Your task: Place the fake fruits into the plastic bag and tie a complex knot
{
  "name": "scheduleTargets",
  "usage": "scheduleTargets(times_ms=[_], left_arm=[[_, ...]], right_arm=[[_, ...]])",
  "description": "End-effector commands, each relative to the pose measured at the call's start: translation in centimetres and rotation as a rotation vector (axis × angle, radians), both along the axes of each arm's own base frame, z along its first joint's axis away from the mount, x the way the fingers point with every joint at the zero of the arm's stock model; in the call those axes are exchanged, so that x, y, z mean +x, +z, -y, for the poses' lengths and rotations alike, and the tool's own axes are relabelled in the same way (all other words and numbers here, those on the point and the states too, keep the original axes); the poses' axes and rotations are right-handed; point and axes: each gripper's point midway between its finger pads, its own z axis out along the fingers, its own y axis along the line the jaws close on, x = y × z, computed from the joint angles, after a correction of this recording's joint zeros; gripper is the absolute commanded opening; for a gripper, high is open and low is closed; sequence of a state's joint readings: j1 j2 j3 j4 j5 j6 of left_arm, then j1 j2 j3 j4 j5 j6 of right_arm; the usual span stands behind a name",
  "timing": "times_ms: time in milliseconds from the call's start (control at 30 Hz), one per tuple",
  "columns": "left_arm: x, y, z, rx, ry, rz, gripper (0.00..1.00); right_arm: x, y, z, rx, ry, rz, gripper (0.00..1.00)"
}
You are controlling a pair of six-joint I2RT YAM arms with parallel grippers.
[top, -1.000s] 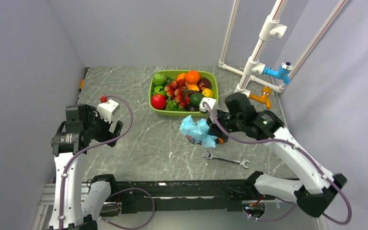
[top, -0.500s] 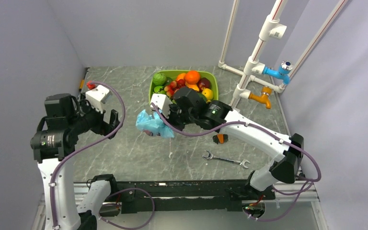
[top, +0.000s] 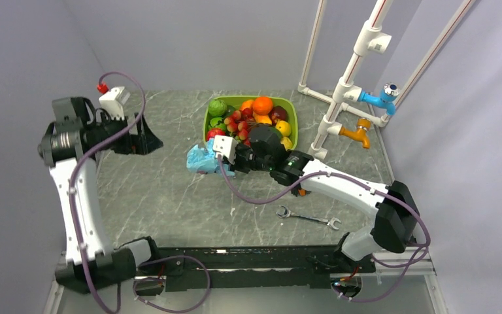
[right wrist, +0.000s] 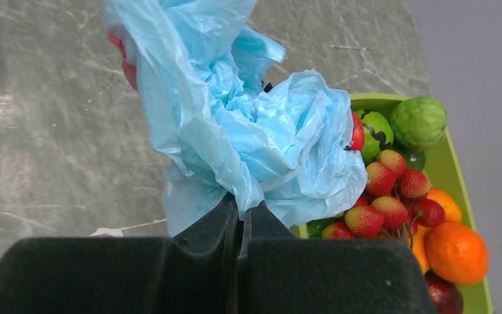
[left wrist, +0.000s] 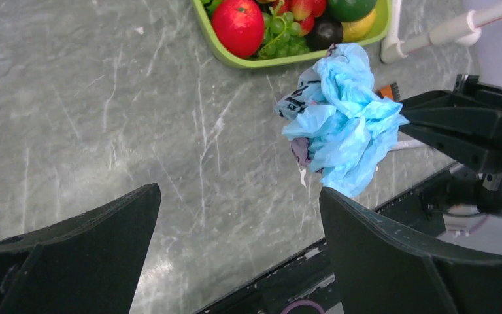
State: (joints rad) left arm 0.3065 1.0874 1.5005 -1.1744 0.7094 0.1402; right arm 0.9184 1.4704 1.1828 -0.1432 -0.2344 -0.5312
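Note:
The plastic bag [top: 202, 159] is a crumpled light-blue wad hanging just above the table, off the tray's front left corner. My right gripper [top: 224, 160] is shut on a fold of it, seen close in the right wrist view, where the gripper [right wrist: 240, 209] pinches the bag [right wrist: 235, 124]. The fake fruits [top: 255, 121] lie heaped in the lime-green tray [top: 207, 124]; among them are an orange [right wrist: 456, 252] and red-yellow balls [right wrist: 392, 190]. My left gripper [top: 145, 137] hangs open and empty to the bag's left; from the left wrist, the gripper [left wrist: 238, 190] faces the bag [left wrist: 343, 124]. A knot is out of view.
A metal wrench [top: 307, 217] lies near the front edge, and a small orange-handled item [top: 301, 190] sits under the right forearm. A white pipe stand [top: 350, 72] with blue and orange valves rises at the back right. Grey walls close both sides.
My right arm has carried the bag leftward from right of centre to the tray's front left corner. My left arm has risen and moved towards the back of the table, still open.

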Motion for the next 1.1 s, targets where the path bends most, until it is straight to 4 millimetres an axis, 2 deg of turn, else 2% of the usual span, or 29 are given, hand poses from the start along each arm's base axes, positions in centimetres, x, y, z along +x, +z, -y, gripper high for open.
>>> scheduleTargets(times_ms=[0,100,233,300,400,533,567,600,667,700,733,767,800,833,900,967,1067], left_arm=[[1.3,2.0,1.4,-0.044,-0.216,0.017,0.99],[2.0,0.6,2.6,-0.151,-0.329,-0.04,0.99],[3.2,-1.7,4.2,-0.206,-0.361,-0.028,0.99],[2.8,-3.2,5.7,-0.24,-0.405,-0.056,0.99],[2.2,-4.9,7.6,-0.292,-0.466,-0.097,0.99],[1.0,-7.8,9.4,-0.347,-0.493,-0.173,0.97],[0.8,-8.1,9.5,-0.36,-0.493,-0.18,0.85],[0.7,-8.1,9.4,-0.363,-0.499,-0.176,0.66],[0.6,-6.9,9.1,-0.385,-0.517,-0.133,0.23],[0.8,-6.1,8.5,-0.395,-0.507,-0.108,0.02],[1.2,-5.1,7.7,-0.408,-0.485,-0.075,0.0],[1.5,-4.1,6.7,-0.422,-0.457,-0.045,0.0],[1.8,-3.3,6.0,-0.428,-0.439,-0.018,0.0],[1.8,-2.7,5.3,-0.436,-0.428,0.004,0.0],[1.0,-2.0,5.0,-0.449,-0.446,0.021,0.0],[0.1,-2.0,5.5,-0.498,-0.467,0.004,0.0],[-0.5,-2.4,5.9,-0.532,-0.473,-0.008,0.0]], right_arm=[[1.4,5.5,-1.7,0.152,0.019,0.216,0.0],[1.4,5.5,-3.0,0.151,0.042,0.269,0.0],[0.8,5.5,-4.9,0.137,0.092,0.409,0.0],[0.0,5.8,-5.6,0.146,0.127,0.468,0.0],[-0.2,5.2,-6.5,0.124,0.143,0.539,0.0],[-0.3,6.5,-6.7,0.192,0.126,0.58,0.0],[-0.5,6.7,-6.6,0.207,0.126,0.58,0.0],[-0.7,7.1,-6.4,0.226,0.126,0.582,0.0],[-1.2,6.6,-5.7,0.223,0.144,0.568,0.0],[-1.4,5.9,-5.2,0.206,0.149,0.538,0.03],[-1.4,5.1,-4.6,0.189,0.153,0.496,0.11],[-1.3,4.4,-3.9,0.172,0.154,0.448,0.26],[-1.2,3.8,-3.2,0.164,0.148,0.386,0.48],[-1.1,3.5,-2.7,0.159,0.139,0.323,0.66],[-0.6,3.3,-1.7,0.172,0.107,0.18,0.85],[-0.8,3.5,-1.7,0.187,0.112,0.103,0.96],[-1.3,4.1,-2.5,0.227,0.138,0.055,1.0]])
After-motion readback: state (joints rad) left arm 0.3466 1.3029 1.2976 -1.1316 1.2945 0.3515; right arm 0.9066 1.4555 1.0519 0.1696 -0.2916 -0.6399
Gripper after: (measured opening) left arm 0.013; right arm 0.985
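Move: The crumpled blue plastic bag is pinched in my right fingers, its middle some 7 cm to the left of that hand, 2 cm ahead and 3 cm lower. From my open left hand it lies about 15 cm to the right, 2 cm ahead and 9 cm below. On the table, the green fruit basket's middle is roughly 24 cm ahead, 29 cm right and 29 cm below my left hand, and its red fruit some 22 cm ahead, 17 cm right and 26 cm below. After a short reach forward, my left hand swings down and to the right about 10 cm each way, turning clockwise, onto the bag that my right hand carries some 6 cm left to meet it. I close my left fingers on the bag's bunched plastic, then open my right and back it off about 5 cm to the right, while my left lifts the bag some 6 cm up and 4 cm left. ##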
